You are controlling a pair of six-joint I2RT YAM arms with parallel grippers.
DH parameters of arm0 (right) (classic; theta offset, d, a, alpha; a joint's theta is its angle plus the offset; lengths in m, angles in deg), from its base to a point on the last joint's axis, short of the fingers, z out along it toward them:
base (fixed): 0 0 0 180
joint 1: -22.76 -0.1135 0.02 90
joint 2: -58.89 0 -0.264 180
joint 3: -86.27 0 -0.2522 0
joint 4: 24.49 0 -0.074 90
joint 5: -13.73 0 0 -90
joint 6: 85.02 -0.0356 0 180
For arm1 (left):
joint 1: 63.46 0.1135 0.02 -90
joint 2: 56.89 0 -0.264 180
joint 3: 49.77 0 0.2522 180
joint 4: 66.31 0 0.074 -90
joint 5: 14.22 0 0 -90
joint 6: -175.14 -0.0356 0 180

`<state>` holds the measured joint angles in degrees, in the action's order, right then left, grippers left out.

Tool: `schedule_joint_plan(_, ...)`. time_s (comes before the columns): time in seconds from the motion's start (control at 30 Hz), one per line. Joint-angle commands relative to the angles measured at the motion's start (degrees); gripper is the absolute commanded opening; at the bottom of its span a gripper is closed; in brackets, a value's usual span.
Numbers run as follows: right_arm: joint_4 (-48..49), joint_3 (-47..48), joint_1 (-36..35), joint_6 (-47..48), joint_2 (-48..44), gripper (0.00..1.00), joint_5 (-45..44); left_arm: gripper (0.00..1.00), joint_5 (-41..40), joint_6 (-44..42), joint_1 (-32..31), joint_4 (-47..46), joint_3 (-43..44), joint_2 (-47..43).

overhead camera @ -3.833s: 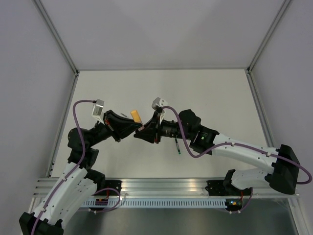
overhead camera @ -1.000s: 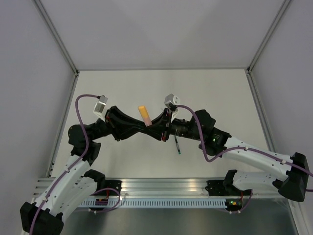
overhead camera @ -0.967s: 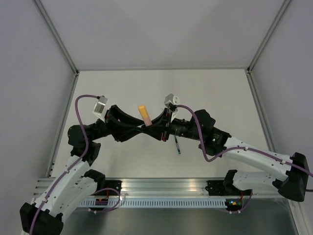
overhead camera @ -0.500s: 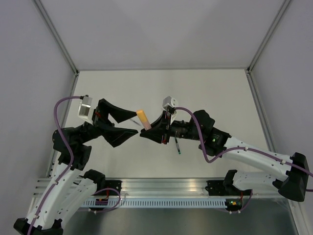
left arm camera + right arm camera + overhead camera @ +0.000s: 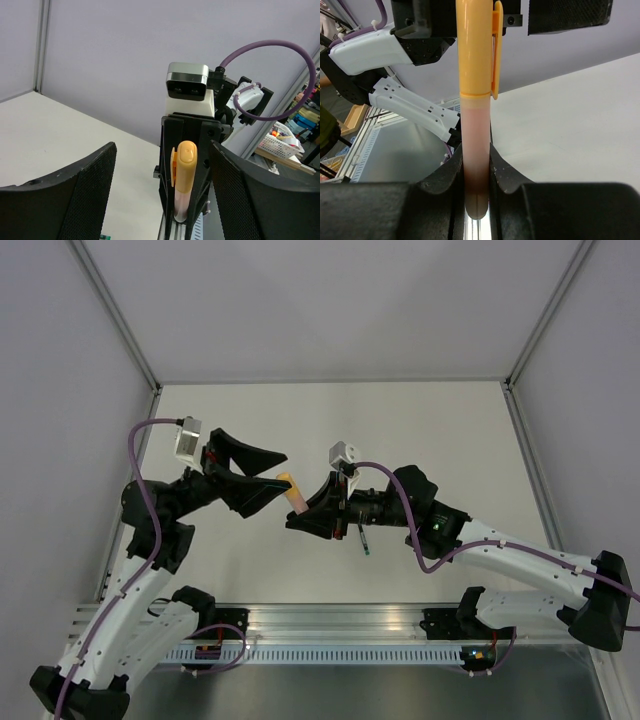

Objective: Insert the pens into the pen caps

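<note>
The pale orange pen [image 5: 475, 145] wears its orange-yellow cap [image 5: 475, 47] and stands upright between the fingers of my right gripper [image 5: 476, 161], which is shut on the pen's lower barrel. From above, this capped pen [image 5: 291, 492] is held over the table's middle by the right gripper [image 5: 300, 514]. My left gripper [image 5: 281, 469] is open just left of the cap, one finger on each side, not touching it. In the left wrist view the cap [image 5: 186, 162] sits between the wide-apart fingers [image 5: 85, 195]. The dark pen with green ends [image 5: 363, 539] lies on the table under the right arm. No teal-green cap shows.
The white table [image 5: 430, 430] is walled by grey panels with aluminium posts at the back corners [image 5: 155, 388]. A metal rail [image 5: 330, 620] runs along the near edge by the arm bases. The right wrist's camera block [image 5: 187, 87] faces the left wrist.
My left gripper has opened and moved up. The right gripper has kept its grip on the capped pen and shifted slightly right.
</note>
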<state>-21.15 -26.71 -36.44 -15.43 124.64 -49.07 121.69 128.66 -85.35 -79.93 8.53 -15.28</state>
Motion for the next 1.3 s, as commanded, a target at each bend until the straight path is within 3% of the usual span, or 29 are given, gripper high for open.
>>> schedule_joint_plan(0.0, 2.5, 0.6, -0.3, -0.8, 0.2, 0.0, 1.6, 0.78, -0.3, -0.3, 0.0, -3.1, 0.6, 0.4)
schedule_joint_plan(0.1, 2.5, 0.9, -0.2, -0.9, 0.4, 0.0, 1.8, 0.64, 0.8, 2.9, 0.0, -7.8, -0.8, 1.2)
schedule_joint_plan(0.13, 2.7, 0.9, -0.2, -0.9, 0.5, 0.0, 1.8, 0.5, 1.5, 3.7, 0.0, -8.7, -1.0, 1.9)
schedule_joint_plan(0.2, 2.8, 0.9, -0.2, -1.0, 0.9, 0.0, 1.8, 0.35, 2.3, 5.6, 0.0, -10.9, -1.2, 2.4)
schedule_joint_plan(0.23, 2.9, 1.1, -0.3, -1.0, 1.0, 0.0, 1.9, 0.2, 3.0, 6.6, 0.0, -12.3, -2.2, 2.5)
schedule_joint_plan(0.3, 3.6, 1.3, -0.3, -1.2, 1.5, 0.0, 1.7, 0.02, 3.7, 9.1, 0.0, -16.8, -3.6, 3.0)
schedule_joint_plan(0.4, 5.0, 2.2, -0.2, -2.0, 2.2, 0.0, 0.6, 0.02, 5.9, 12.1, 0.0, -23.8, -7.2, 3.1)
schedule_joint_plan(0.63, 5.7, 4.7, -0.2, -0.9, 1.2, 0.0, -1.6, 0.02, 7.4, 11.9, 0.0, -25.3, -11.7, 1.8)
schedule_joint_plan(0.87, 1.1, 10.5, -0.3, 3.3, 1.5, 0.0, -4.9, 0.02, 9.0, 17.6, 0.0, -34.0, -14.3, 5.0)
schedule_joint_plan(1.27, -5.8, 23.8, 0.0, 8.1, 6.0, 0.0, -8.0, 0.02, 10.6, 16.6, 0.0, -33.8, -16.1, 5.2)
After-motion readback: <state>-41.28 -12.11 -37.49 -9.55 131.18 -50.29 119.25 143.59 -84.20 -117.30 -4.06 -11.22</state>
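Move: The right hand still holds the pale barrel with its orange cap uppermost; that cap's middle stands about 3 cm ahead of the hand, 2 cm to its left and 6 cm above. From the open left hand the orange cap lies about 2 cm back, 2 cm to the right and 1 cm below. The dark pen lies on the table, some 14 cm to the right hand's right, 9 cm ahead and 30 cm below. The left fingers shut at the orange cap's top; both hands dip about 2 cm, then rise, tilting together. ##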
